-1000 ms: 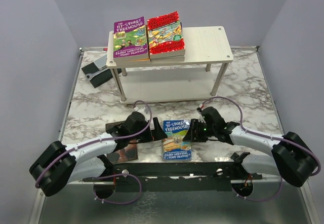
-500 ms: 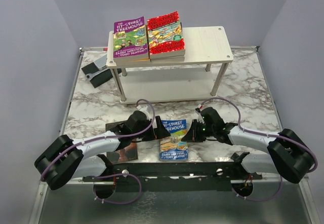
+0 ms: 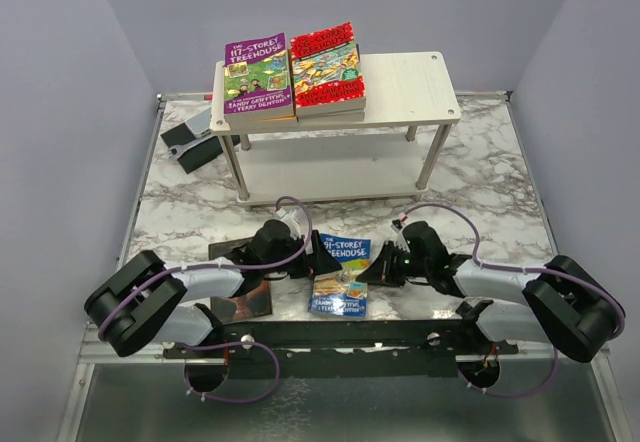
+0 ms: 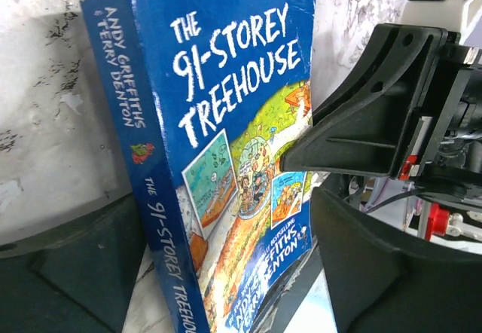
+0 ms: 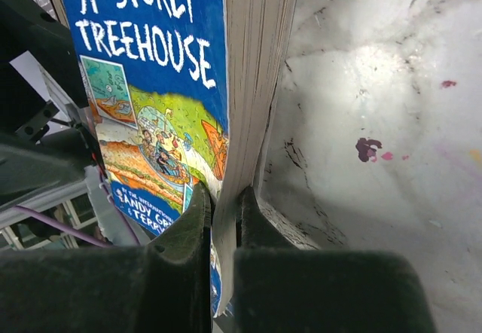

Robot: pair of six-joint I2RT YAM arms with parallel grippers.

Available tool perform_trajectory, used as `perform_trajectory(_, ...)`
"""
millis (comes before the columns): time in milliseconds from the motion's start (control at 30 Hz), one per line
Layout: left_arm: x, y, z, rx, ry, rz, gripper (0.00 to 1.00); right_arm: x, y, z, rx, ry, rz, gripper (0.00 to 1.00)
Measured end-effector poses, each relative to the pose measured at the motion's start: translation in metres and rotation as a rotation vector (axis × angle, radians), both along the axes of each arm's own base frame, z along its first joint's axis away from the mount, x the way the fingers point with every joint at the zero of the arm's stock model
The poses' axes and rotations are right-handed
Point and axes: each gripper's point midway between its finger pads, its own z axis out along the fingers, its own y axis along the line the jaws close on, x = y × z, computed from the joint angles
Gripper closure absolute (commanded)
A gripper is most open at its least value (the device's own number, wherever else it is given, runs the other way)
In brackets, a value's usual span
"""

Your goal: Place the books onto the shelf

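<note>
A blue "91-Storey Treehouse" book (image 3: 342, 274) stands tilted on the marble table between my two grippers. My right gripper (image 3: 372, 272) is shut on its page edge, and the right wrist view shows both pads of that gripper (image 5: 224, 197) pinching the pages of the blue book (image 5: 151, 62). My left gripper (image 3: 305, 260) is open at the spine side; in its own view the blue book (image 4: 226, 145) lies between its wide-apart fingers (image 4: 392, 273). The shelf (image 3: 410, 87) stands at the back with a purple book (image 3: 258, 77) and a red book (image 3: 327, 65) stacked on its top board.
A dark book (image 3: 250, 302) lies flat under my left forearm near the front edge. A grey-black device (image 3: 190, 140) rests at the back left beside the shelf leg. The shelf's lower board (image 3: 330, 172) carries nothing. Grey walls close in both sides.
The blue book has shifted a little left and leaned over. My right gripper has closed on its page edge. My left arm has drawn in closer to the book.
</note>
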Motion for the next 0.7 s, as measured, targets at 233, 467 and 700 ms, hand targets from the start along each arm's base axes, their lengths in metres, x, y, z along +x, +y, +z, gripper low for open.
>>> perform_trajectory(233,-0.005,0.0,-0.012,0.022,0.035,-0.03,0.65,-0.004,-0.002,0.001,0.024,0.007,-0.019,0.99)
perform_trajectory(467,-0.014,-0.002,-0.009,0.012,0.07,-0.061,1.0,-0.011,-0.006,0.002,0.039,0.012,-0.028,0.99)
perform_trajectory(700,-0.023,-0.003,0.007,-0.018,0.072,-0.08,1.0,-0.02,-0.008,0.01,0.083,0.004,-0.028,0.88)
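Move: The 91-Storey Treehouse book's middle is about 4 cm right of the left hand, 2 cm nearer the base and some 3 cm below; the hand's open fingers straddle the spine. The right hand already pinches the page edge, with that middle roughly 6 cm to its left, level fore and aft. The Three Days to See book lies some 21 cm left of the left hand and 4 cm back; the lower shelf's front edge is about 16 cm straight ahead of that hand. The 91-Storey book's spine gets pinched as the left fingers close on it, that hand first dipping about 1.5 cm and then rising again. Meanwhile both arms draw back some 2 cm towards the bases, the right still gripping the page edge and easing a little to its right; both are going up at the end. ##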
